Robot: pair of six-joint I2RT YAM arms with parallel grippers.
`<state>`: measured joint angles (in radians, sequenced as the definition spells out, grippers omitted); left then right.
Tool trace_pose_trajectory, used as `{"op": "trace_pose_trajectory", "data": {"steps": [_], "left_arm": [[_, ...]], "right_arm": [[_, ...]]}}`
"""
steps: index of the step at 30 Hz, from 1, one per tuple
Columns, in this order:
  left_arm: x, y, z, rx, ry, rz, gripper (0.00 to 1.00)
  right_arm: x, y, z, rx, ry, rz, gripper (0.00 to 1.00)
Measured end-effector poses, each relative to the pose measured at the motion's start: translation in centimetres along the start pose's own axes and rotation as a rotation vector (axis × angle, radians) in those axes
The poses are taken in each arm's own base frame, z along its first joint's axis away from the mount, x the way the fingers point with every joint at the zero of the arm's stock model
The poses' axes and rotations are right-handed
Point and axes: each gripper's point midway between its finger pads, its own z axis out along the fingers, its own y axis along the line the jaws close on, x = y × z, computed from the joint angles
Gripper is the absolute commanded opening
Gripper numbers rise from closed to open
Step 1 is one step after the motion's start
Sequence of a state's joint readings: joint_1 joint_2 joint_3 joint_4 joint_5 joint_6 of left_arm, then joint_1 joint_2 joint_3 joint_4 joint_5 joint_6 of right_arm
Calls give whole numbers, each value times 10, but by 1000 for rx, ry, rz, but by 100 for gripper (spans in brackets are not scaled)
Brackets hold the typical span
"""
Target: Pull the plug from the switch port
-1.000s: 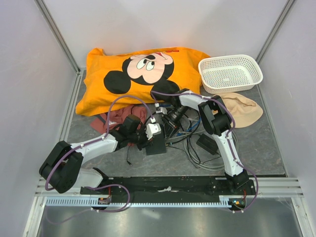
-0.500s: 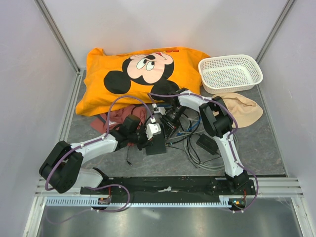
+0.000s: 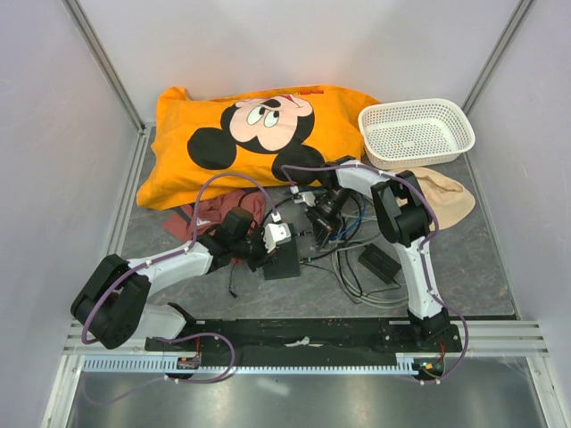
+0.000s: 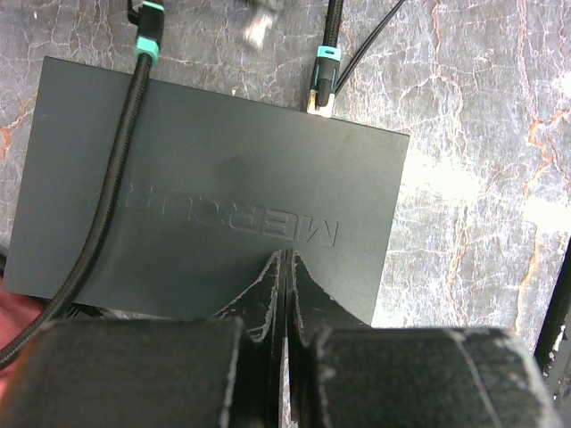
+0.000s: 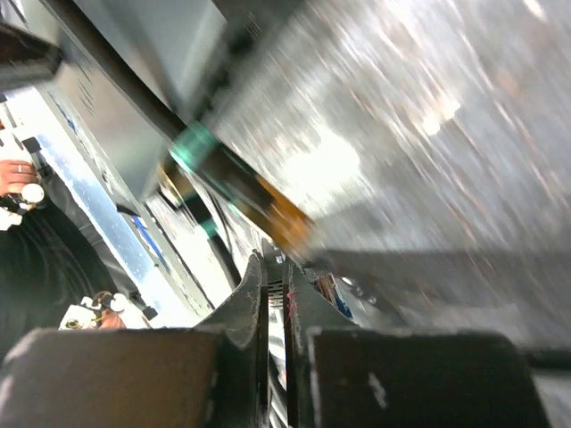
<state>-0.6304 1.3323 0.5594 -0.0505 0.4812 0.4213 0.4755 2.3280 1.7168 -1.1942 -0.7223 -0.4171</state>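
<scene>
The switch is a flat dark grey box (image 3: pixel 284 265) (image 4: pixel 214 187). My left gripper (image 4: pixel 284 259) (image 3: pixel 270 254) is shut, its tips resting on the box's top. A teal-banded plug (image 4: pixel 323 85) sits in a switch port (image 4: pixel 319 109) on the far edge. A braided cable (image 4: pixel 107 223) lies across the box. My right gripper (image 5: pixel 277 267) (image 3: pixel 314 230) is shut, most likely on something thin. Just past its tips, in a blurred view, lies an orange-tipped plug end (image 5: pixel 268 209) with a teal band. I cannot tell which cable it belongs to.
An orange Mickey shirt (image 3: pixel 254 134) lies behind the arms, with a maroon cloth (image 3: pixel 214 212) to the left. A white basket (image 3: pixel 416 132) and a beige cloth (image 3: pixel 442 196) are at the back right. A black adapter brick (image 3: pixel 379 261) lies among tangled cables (image 3: pixel 352 267).
My right gripper has closed and swung right, away from the switch box. The left arm and the box have stayed put.
</scene>
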Motion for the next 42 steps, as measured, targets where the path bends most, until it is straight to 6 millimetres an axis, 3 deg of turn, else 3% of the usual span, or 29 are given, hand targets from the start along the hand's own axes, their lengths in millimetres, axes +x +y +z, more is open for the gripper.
{"op": "trace_pose_trajectory", "data": {"steps": [9,16,19,23,26,28,29,32,42], "left_arm": [[0,0,0,0,0,0,2],[0,0,0,0,0,0,2],[0,0,0,0,0,0,2],[0,0,0,-1,-1,1,2],[0,0,0,-1,-2,1,2],[0,0,0,-2,-3,2,2],[0,0,0,-2,-4,2,2],[0,0,0,-2,-4,2,2],[0,0,0,-2,-4,3,2]], "right_arm": [[15,-25,-27,48,-23,44,4],[15,-53,-55,158,-64,111,4],[10,-69,-71,252,-111,143,7],[-3,-86,-90,348,-194,147,18],[-12,-91,-95,364,-236,150,23],[-15,-91,-95,370,-250,155,34],[-17,-91,-96,376,-258,155,44],[-19,-87,-97,389,-275,152,52],[-34,-33,-119,275,-396,1,54]]}}
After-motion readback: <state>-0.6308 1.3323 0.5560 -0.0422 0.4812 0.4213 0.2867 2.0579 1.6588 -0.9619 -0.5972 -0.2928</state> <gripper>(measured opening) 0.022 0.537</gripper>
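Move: A light-tipped plug, already clear of the switch's right edge, seems to be at the right hand's nearly shut fingertips, about 1 cm to their left. The switch's middle lies some 9 cm left of the hand and 1 cm back. A loose teal-collared plug is about 4 cm forward and 3 cm left, and a plugged-in one 4 cm back and 3 cm left. From the left hand the light-tipped plug lies roughly 11 cm right, 3 cm forward and 3 cm lower. Rightward first, then swinging forward low over the table, the right hand draws away from the switch, about 10 cm forward and 8 cm right, seeming to drag the light-tipped plug's cable. It twists clockwise and tips its fingers farther up and forward, opens to about half, then rises some 5 cm, easing back left. ##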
